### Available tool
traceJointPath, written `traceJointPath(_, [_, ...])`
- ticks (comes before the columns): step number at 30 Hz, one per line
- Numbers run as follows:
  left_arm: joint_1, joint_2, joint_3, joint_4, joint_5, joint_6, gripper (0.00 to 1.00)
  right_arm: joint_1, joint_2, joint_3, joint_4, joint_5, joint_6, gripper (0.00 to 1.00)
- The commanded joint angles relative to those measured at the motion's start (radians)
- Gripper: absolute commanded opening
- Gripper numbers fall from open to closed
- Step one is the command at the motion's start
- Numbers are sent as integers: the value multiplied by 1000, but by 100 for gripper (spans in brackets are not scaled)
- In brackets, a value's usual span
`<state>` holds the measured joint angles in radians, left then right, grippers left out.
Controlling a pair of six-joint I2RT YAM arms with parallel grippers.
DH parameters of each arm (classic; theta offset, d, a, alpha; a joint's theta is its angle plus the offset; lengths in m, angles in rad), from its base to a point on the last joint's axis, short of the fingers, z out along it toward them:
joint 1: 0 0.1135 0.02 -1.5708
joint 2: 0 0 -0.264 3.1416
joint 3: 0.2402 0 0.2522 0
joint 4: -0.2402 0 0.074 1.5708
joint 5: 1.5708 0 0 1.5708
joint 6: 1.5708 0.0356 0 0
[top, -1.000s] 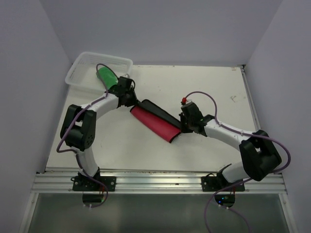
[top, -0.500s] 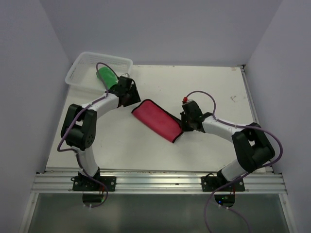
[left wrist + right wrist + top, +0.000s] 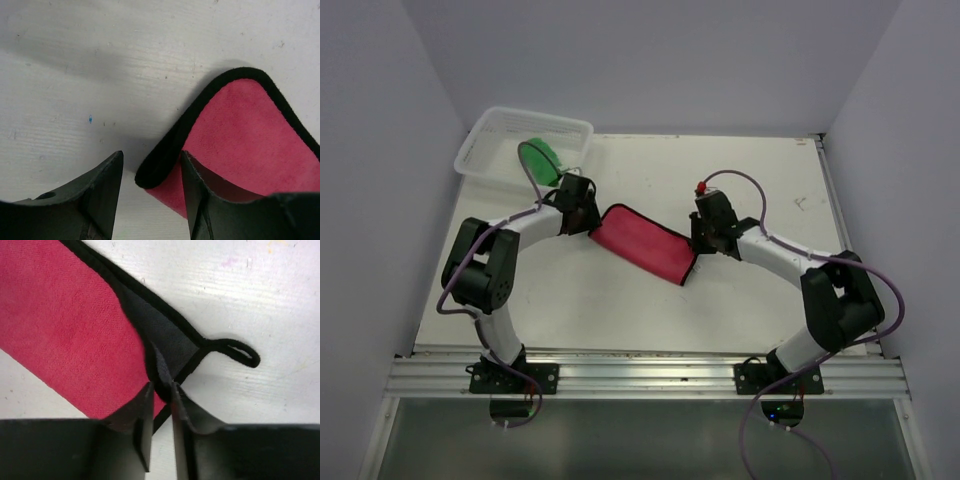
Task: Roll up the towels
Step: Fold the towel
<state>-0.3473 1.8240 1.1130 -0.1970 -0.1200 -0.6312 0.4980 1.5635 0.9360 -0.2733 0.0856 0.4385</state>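
The red towel [image 3: 645, 248] lies red side up on the white table between my two grippers. My left gripper [image 3: 590, 222] sits at its near-left corner. In the left wrist view the left gripper [image 3: 151, 162] is open, and the towel's black-hemmed corner [image 3: 155, 170] rests loose between the fingers. My right gripper [image 3: 698, 245] is at the towel's right end. There the right gripper [image 3: 161, 390] stands nearly closed on a raised fold of dark grey underside [image 3: 160, 337] and hem. The green towel [image 3: 542, 157] lies rolled in the basket.
The white mesh basket [image 3: 525, 113] stands at the back left corner, close behind the left arm. A black hanging loop [image 3: 235, 351] sticks out from the red towel's corner onto the table. Grey walls enclose the table on three sides.
The red towel, held up folded with its dark underside showing, has been laid flatter on the table. The left gripper opened and let its corner go. The right jaws have eased slightly.
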Motion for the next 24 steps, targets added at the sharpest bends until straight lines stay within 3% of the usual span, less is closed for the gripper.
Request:
traceJointPath(1, [8, -20, -18, 70, -33, 27, 53, -4, -2, 67, -40, 11, -24, 27])
traceJointPath(4, [8, -11, -31, 79, -23, 27, 51, -4, -23, 89, -69, 20, -30, 42])
traceJointPath(9, [5, -17, -77, 102, -9, 22, 47, -6, -86, 109, -133, 55, -41, 57])
traceJointPath(16, [-12, -45, -174, 140, 0, 14, 34, -6, -157, 115, -188, 51, -49, 60])
traceJointPath(24, [-50, -110, -287, 149, -18, 4, 27, -4, -247, 83, -230, 54, -50, 60])
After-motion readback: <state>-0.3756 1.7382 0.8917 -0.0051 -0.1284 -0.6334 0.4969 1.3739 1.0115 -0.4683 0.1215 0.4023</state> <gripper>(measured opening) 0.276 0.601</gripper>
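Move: The red towel's near-left corner lies between the left hand's open fingertips, about 2 cm back and 2 cm below; its far-left corner is some 5 cm ahead and 5 cm right. The basket with the green towel stands roughly 20 cm ahead and 16 cm left of that hand. At the right fingertips is the red towel's folded-over edge, with its near-right corner about 8 cm back, 3 cm left and 5 cm down. Right hand opens off the edge, rising about 7 cm; left sinks back 3 cm, closing around the corner. ##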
